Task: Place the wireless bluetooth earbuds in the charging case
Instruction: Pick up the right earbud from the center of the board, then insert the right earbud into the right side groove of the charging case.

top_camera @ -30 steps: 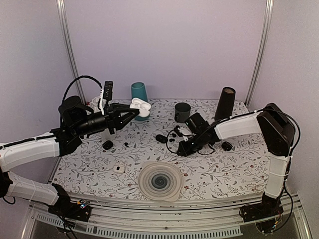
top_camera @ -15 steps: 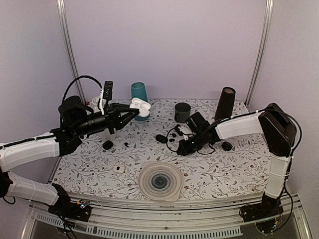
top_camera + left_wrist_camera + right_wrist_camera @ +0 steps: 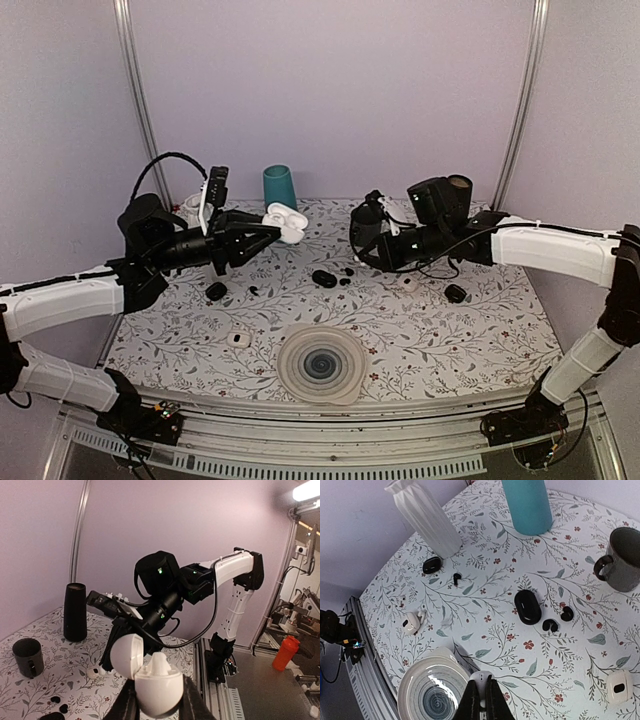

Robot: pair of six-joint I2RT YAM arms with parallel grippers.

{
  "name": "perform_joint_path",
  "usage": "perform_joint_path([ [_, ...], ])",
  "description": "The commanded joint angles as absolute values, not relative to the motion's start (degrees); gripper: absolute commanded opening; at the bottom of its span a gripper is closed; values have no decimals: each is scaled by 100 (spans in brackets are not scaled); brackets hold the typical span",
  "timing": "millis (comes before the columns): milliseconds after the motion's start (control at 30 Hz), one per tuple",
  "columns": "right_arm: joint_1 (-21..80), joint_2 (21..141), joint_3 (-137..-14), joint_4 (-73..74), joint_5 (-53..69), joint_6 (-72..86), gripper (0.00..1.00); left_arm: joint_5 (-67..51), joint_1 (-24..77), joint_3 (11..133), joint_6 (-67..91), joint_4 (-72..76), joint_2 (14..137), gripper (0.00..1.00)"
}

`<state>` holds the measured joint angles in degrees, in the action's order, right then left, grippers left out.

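My left gripper is shut on a white charging case, held up in the air with its lid open. One white earbud stands up in the case. The top view shows this case over the back left of the table. My right gripper is shut on a second white earbud, high above the table near the plate's edge. From above, the right gripper hangs to the right of the case, a gap between them.
On the flowered table lie a black oval case, two black earbuds, a white case with an earbud, another white case and a striped plate. A grey mug, teal cup and white vase stand at the back.
My right arm has risen from the table and swung up and back, with its jaws closed on the white earbud. The left arm and case have barely moved.
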<state>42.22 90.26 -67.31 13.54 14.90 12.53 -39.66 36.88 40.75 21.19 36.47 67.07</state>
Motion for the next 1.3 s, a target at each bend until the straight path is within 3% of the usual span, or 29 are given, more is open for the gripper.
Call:
perform_joint_path([
  [0,4415,8399,-6828,1420,1719,911,3,-4725,3590,4174,2117,4021,6926,0],
  [433,5274,7360,-7303,1324,1960,343,4,-5529,3610,4449,2324,4231,7400,0],
  [1267,6158,8093,-8031,1468,1389,-132,4,-5651,4019,4930,2252,3947,7583,0],
])
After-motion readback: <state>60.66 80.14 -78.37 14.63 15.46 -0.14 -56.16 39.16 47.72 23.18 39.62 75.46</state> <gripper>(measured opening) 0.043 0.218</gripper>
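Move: The right hand, already lifting off the table with the earbud pinched, has the open white charging case about 14 cm to its left, 8 cm back and 16 cm higher. On the table, roughly 17 cm below that hand, the black case lies 8 cm ahead and 7 cm left, and the black earbuds 8 cm ahead and 2 cm left; the dark mug stands some 19 cm ahead and 2 cm right. The left hand holds the white case about 3 cm right of its hand point, 1 cm ahead and 1 cm up. Keeping its pinch on the earbud, the right hand goes on rising some 18 cm while drawing back about 13, then eases left to the open charging case and sinks slightly, its fingers tipping up nearer level and swinging counter-clockwise towards the case. The left hand keeps its grip and brings the case to meet it, about 5 cm back and to the right with a dip and recovery in height, turning some 20 degrees clockwise. ##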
